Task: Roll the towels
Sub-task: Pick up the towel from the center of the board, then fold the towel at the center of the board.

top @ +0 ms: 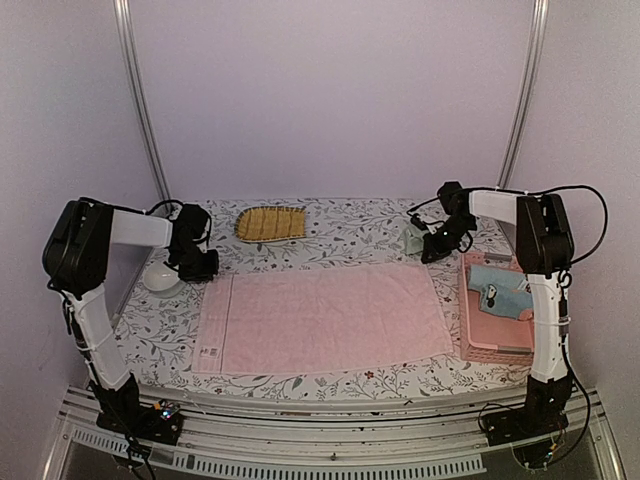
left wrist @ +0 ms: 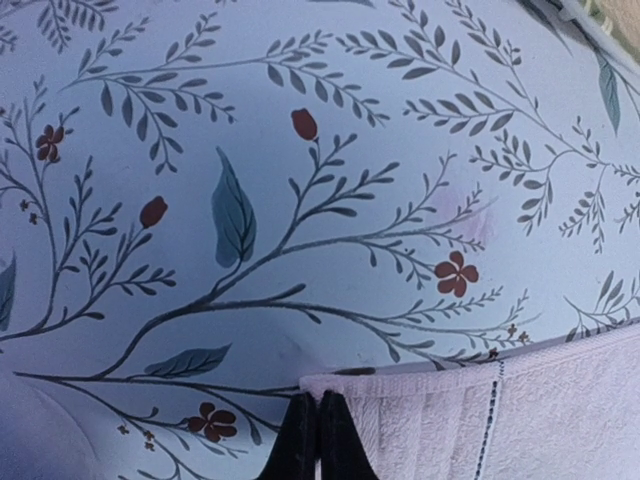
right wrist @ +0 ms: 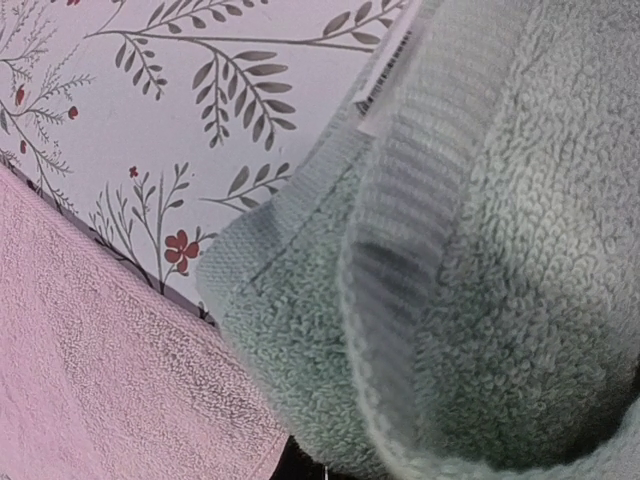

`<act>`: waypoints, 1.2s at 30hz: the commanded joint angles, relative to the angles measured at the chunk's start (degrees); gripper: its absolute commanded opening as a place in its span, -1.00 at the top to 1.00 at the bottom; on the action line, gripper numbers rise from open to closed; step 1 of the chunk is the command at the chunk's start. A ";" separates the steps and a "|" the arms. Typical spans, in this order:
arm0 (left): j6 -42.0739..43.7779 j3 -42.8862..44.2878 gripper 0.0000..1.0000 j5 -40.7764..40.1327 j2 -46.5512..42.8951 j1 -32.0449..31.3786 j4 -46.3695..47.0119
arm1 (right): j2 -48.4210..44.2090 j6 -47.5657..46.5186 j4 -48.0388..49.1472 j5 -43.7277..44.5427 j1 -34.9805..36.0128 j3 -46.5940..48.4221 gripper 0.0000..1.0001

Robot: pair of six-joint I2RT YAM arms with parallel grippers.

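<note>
The pink towel lies spread flat in the middle of the table. My left gripper is at its far left corner. In the left wrist view the gripper is shut, with the pink towel's corner pinched at its tips. My right gripper sits at the far right corner. The sage green towel bunches beside it and hides nearly all of its fingers. The pink towel's corner runs right into them. The light blue towel lies in a basket.
A pink basket stands at the right edge of the table. A yellow-brown woven mat lies at the back. A white rounded object sits beside the left gripper. The tablecloth has a floral print.
</note>
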 commanded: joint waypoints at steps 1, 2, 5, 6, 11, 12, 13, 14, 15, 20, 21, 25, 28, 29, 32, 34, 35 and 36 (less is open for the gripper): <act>0.38 -1.28 1.00 0.06 -2.88 -0.07 1.44 | -2.33 -0.23 0.13 1.13 -0.05 -0.60 0.95; 0.38 -1.32 1.00 0.22 -3.93 -0.04 1.57 | -3.36 -0.35 0.14 1.07 -0.06 -0.66 0.95; 0.53 -1.45 1.00 0.40 -7.74 -0.07 1.73 | -6.73 -0.70 0.10 1.38 -0.12 -0.75 0.95; 0.70 -1.54 1.00 0.27 -9.12 -0.04 1.79 | -8.21 -0.79 0.21 1.74 -0.13 -0.83 0.95; 1.68 -1.74 1.00 0.14 -14.16 0.06 2.24 | -12.01 -1.62 2.41 2.37 -1.36 -0.92 0.95; 1.78 -1.68 1.00 0.29 -14.65 0.09 2.16 | -12.25 -1.83 2.92 2.52 -1.63 -0.93 0.95; 1.89 -1.72 1.00 0.54 -15.04 0.11 2.15 | -12.19 -2.11 3.17 2.47 -1.82 -0.89 0.96; 1.88 -1.77 1.00 0.80 -15.24 0.13 2.15 | -12.10 -2.28 3.44 2.38 -1.94 -0.85 0.95; 1.93 -1.87 1.00 1.09 -15.34 0.19 2.15 | -11.92 -2.38 3.78 2.30 -2.09 -0.87 0.95; 1.87 -3.44 1.00 3.24 -16.14 0.19 2.58 | -12.22 -2.58 5.33 -1.71 -2.59 -2.78 0.96; 1.95 -3.86 1.00 3.95 -16.60 0.15 2.59 | -12.99 -2.88 5.54 -3.44 -2.54 -3.72 0.96; 2.36 -6.48 1.00 6.35 -19.70 0.31 2.82 | -17.83 -4.42 8.50 -5.30 -2.59 -10.37 0.95; 2.78 -8.10 1.00 7.98 -21.71 0.26 2.50 | -21.43 -6.20 9.62 -6.40 -2.57 -15.22 0.96; 2.84 -8.44 1.00 8.47 -22.15 0.32 2.12 | -22.66 -6.71 10.18 -6.76 -2.59 -16.84 0.95; 3.30 -9.32 1.00 9.79 -23.18 0.33 0.26 | -25.63 -7.91 10.80 -7.70 -2.63 -21.02 0.95; 3.45 -9.89 1.00 10.09 -23.85 0.38 -1.06 | -27.62 -8.52 11.07 -7.47 -2.59 -23.76 0.95; 3.46 -10.53 1.00 10.24 -24.24 0.40 -1.61 | -28.50 -8.69 11.07 -7.48 -2.61 -24.89 0.95; 3.52 -10.87 1.00 10.55 -24.70 0.42 -2.11 | -29.23 -8.85 11.04 -7.39 -2.59 -25.85 0.95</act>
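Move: Both my hands already pinch the pink towel's far corners down at the table. Its middle lies about 15 cm back and 32 cm right of my left hand, 20 cm back and 28 cm left of my right. The white bowl is level with my left hand, 14 cm left; the woven tray is 25 cm ahead and 14 cm right. From my right hand, the green towel sits some 9 cm ahead, the pink basket 16 cm back and 19 cm right. I keep both far corners pinched and raise them together, quickly, about 10 cm off the table, both wrists tipping the fingers outward by some 15 degrees. Then I draw both hands back towards my bases while staying up, the right hand farther, about 6 cm, past the green towel's side, and the left about 4 cm. ##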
